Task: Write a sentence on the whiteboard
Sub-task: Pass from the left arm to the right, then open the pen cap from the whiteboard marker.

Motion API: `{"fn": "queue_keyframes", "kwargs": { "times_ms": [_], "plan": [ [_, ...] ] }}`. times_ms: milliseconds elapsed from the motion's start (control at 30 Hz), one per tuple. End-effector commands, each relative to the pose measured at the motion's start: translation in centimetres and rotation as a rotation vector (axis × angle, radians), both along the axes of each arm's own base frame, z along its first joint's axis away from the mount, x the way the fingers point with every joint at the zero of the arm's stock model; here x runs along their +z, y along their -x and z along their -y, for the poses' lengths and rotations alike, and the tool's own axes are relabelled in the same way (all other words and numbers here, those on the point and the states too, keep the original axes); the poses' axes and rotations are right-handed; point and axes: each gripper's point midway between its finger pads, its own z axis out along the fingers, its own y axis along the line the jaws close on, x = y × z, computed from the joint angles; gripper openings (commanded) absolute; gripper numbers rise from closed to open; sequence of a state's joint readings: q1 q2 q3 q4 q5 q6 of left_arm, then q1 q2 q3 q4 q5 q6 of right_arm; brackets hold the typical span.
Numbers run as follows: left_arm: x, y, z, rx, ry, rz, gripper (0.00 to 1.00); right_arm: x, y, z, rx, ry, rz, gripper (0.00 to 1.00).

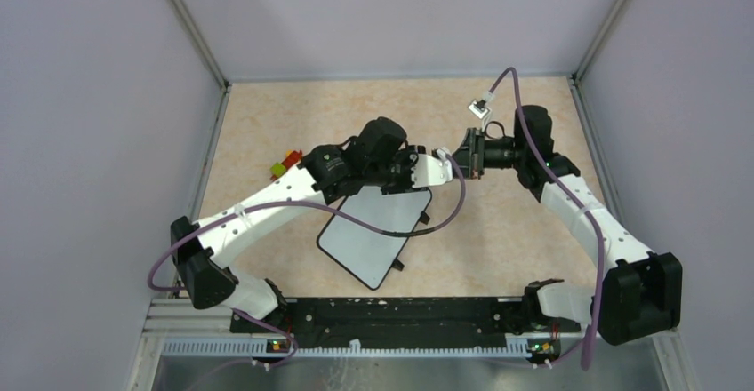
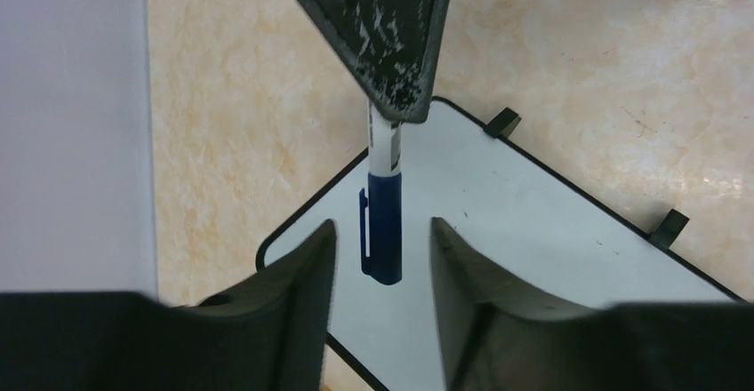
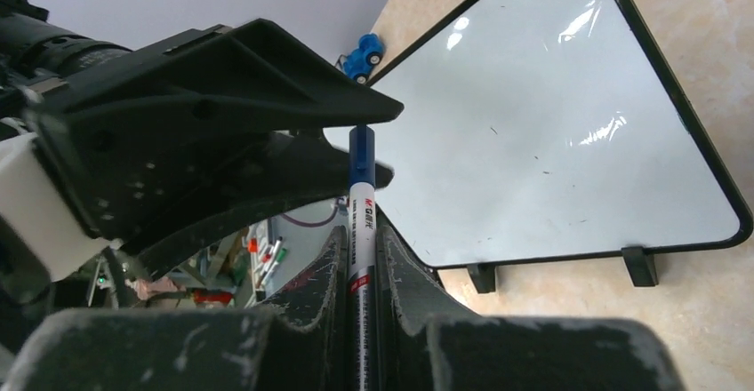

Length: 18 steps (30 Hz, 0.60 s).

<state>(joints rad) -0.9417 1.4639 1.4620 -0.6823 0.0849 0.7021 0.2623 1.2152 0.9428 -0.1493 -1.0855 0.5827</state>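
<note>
The whiteboard (image 1: 373, 231) lies flat and slanted mid-table, its white face (image 2: 533, 231) blank; no sentence shows on it. Above its far corner the two grippers meet tip to tip. My right gripper (image 3: 360, 231) is shut on the white barrel of a marker (image 3: 360, 213). The marker's blue cap (image 2: 384, 222) points at my left gripper (image 2: 382, 227). That gripper is open, its fingers standing either side of the cap with a gap on each side. In the top view the left gripper (image 1: 443, 165) and right gripper (image 1: 466, 158) hide the marker.
Small red, green and yellow blocks (image 1: 284, 162) lie at the table's left, behind the left arm. A blue toy car (image 3: 363, 53) sits past the board's far corner. The board's two black feet (image 2: 669, 227) stick out along one edge. Grey walls enclose the table.
</note>
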Motion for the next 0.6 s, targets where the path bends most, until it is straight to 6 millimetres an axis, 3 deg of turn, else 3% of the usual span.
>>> {"fn": "queue_keyframes", "kwargs": {
  "times_ms": [0,100,167,300,567],
  "plan": [
    [3.4,1.2,0.7,-0.065,0.116,-0.056,0.57,2.0,0.7,-0.5,0.056,-0.015,0.104,0.0],
    [4.7,1.2,-0.9,-0.075,0.202,-0.17,0.76,2.5,1.2,-0.3,0.089,0.007,0.178,0.0],
    [5.0,1.7,-1.5,-0.097,0.23,-0.263,0.81,2.4,1.6,0.0,0.122,0.033,0.229,0.0],
    [4.9,4.2,-1.5,-0.162,0.256,-0.415,0.85,2.1,2.9,0.3,0.197,0.083,0.317,0.0],
    [5.0,6.0,-1.2,-0.208,0.342,-0.675,0.81,4.3,4.5,0.3,0.252,0.1,0.489,0.0]
  ]
}}
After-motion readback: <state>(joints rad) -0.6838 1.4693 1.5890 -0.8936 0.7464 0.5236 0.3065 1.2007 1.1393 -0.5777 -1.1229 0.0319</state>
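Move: The marker is already pinched by its body in the right fingers, its middle only some 2 cm left of the right hand, cap pointing left. Its middle is roughly 6 cm right and 1 cm back of the left hand, whose loosening fingers still straddle the cap. The whiteboard's centre lies about 16 cm left, 1 cm ahead and 24 cm below the right hand; from the left hand it is around 8 cm left, 1 cm back and 23 cm below. The marker stays in the right hand's closed fingers while the left fingers spread wide around its cap and come free. The left hand backs off up and left, then about 4 cm towards the base, its fingers swinging clockwise some 30 degrees. The right hand draws back about 3 cm and a little up, rolling about the marker and turning its tip towards the base. ##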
